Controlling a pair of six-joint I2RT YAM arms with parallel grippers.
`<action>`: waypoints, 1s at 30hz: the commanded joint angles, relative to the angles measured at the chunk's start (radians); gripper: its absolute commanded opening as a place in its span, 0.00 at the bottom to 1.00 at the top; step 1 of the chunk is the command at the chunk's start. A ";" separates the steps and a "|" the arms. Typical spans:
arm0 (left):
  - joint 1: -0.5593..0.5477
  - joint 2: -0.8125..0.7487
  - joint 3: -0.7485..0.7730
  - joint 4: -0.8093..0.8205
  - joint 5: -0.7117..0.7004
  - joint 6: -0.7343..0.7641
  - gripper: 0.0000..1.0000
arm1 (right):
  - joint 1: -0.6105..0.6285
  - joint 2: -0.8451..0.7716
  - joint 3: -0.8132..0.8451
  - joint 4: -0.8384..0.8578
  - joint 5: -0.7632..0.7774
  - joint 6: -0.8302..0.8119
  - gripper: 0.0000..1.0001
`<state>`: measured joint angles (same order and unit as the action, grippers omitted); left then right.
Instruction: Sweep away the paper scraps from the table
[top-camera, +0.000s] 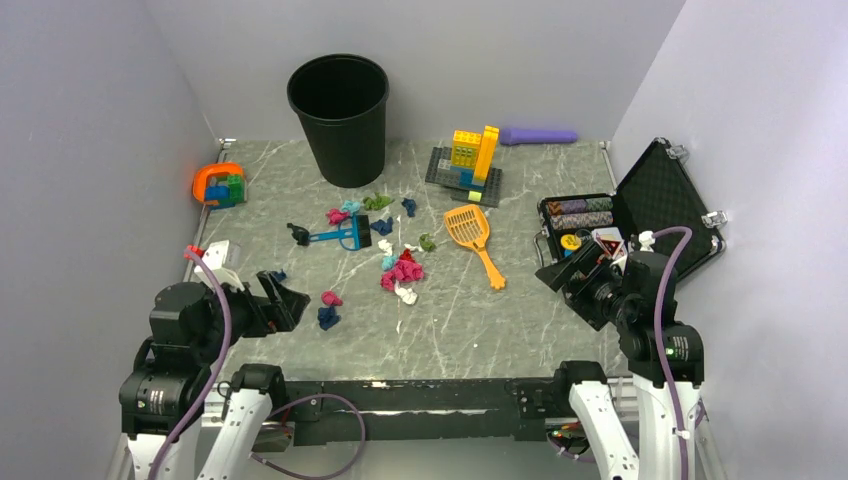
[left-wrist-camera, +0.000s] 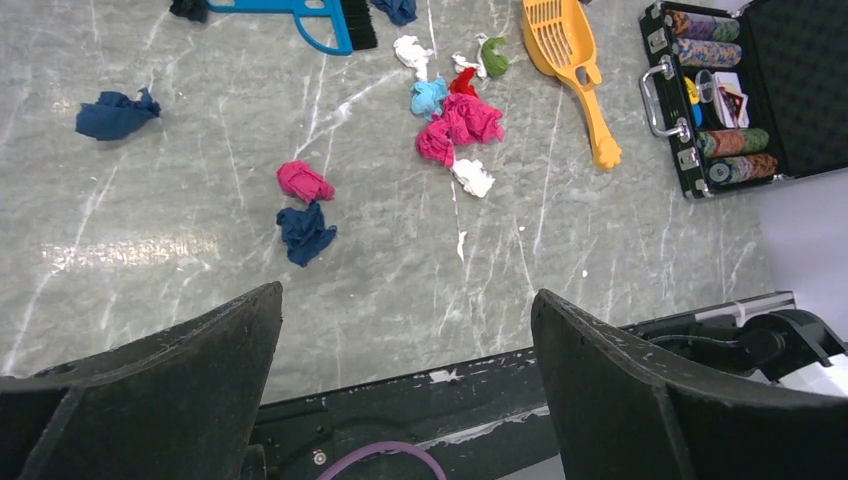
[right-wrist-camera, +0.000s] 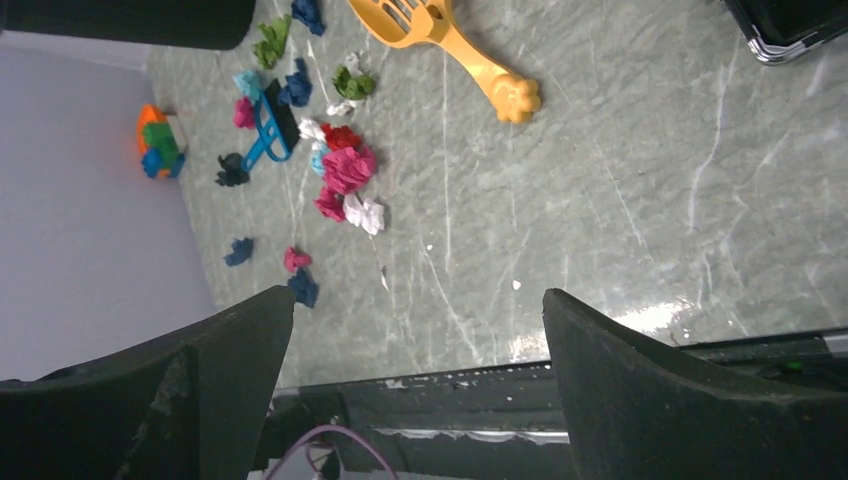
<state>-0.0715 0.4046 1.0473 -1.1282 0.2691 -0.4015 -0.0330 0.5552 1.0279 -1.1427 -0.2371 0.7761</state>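
Paper scraps lie on the marble table: a magenta, red, teal and white cluster, a pink wad beside a navy wad, and more near the bin. My left gripper is open and empty, above the near-left table, left of the pink and navy wads. My right gripper is open and empty at the near right. The left wrist view shows its gripper, the cluster and the pink wad. The right wrist view shows its gripper and the cluster.
A black bin stands at the back. A blue hand brush and an orange scoop lie among the scraps. A brick baseplate with bricks is at the back right, an open chip case at right, and an orange toy at left.
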 joint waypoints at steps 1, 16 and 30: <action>0.001 -0.030 -0.020 0.005 0.028 -0.061 0.98 | -0.002 0.015 0.070 -0.062 0.028 -0.096 1.00; 0.000 0.078 -0.030 0.131 0.048 -0.156 0.98 | -0.001 0.165 0.091 0.064 0.040 -0.280 1.00; -0.002 0.298 -0.071 0.345 0.058 -0.299 0.98 | 0.286 0.643 0.063 0.424 0.333 -0.365 0.99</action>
<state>-0.0715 0.6682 0.9905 -0.8940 0.3065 -0.6388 0.1425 1.0882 1.0866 -0.8566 -0.0422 0.4583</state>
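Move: The blue brush lies about 21 cm ahead of the left hand, 6 cm to its right and 22 cm below; a magenta scrap is 6 cm ahead and 3 cm right, a black one 21 cm ahead and 3 cm left, both on the table. From the right hand, the orange scoop is some 16 cm ahead, 12 cm left and 20 cm below, with the open case 17 cm ahead, 11 cm right. After easing back slightly, the left hand reaches forward about 7 cm, high over the table and drifting a little right, towards the blue brush, its fingers staying wide open as they tip down some 10 degrees and its left side dips. The right hand first shifts a couple of centimetres to its right, then speeds up forward by about 11 cm, sinking 5 cm late on as it closes on the orange scoop, rolling left side down by some 20 degrees and swinging counter-clockwise, its jaws still open. ##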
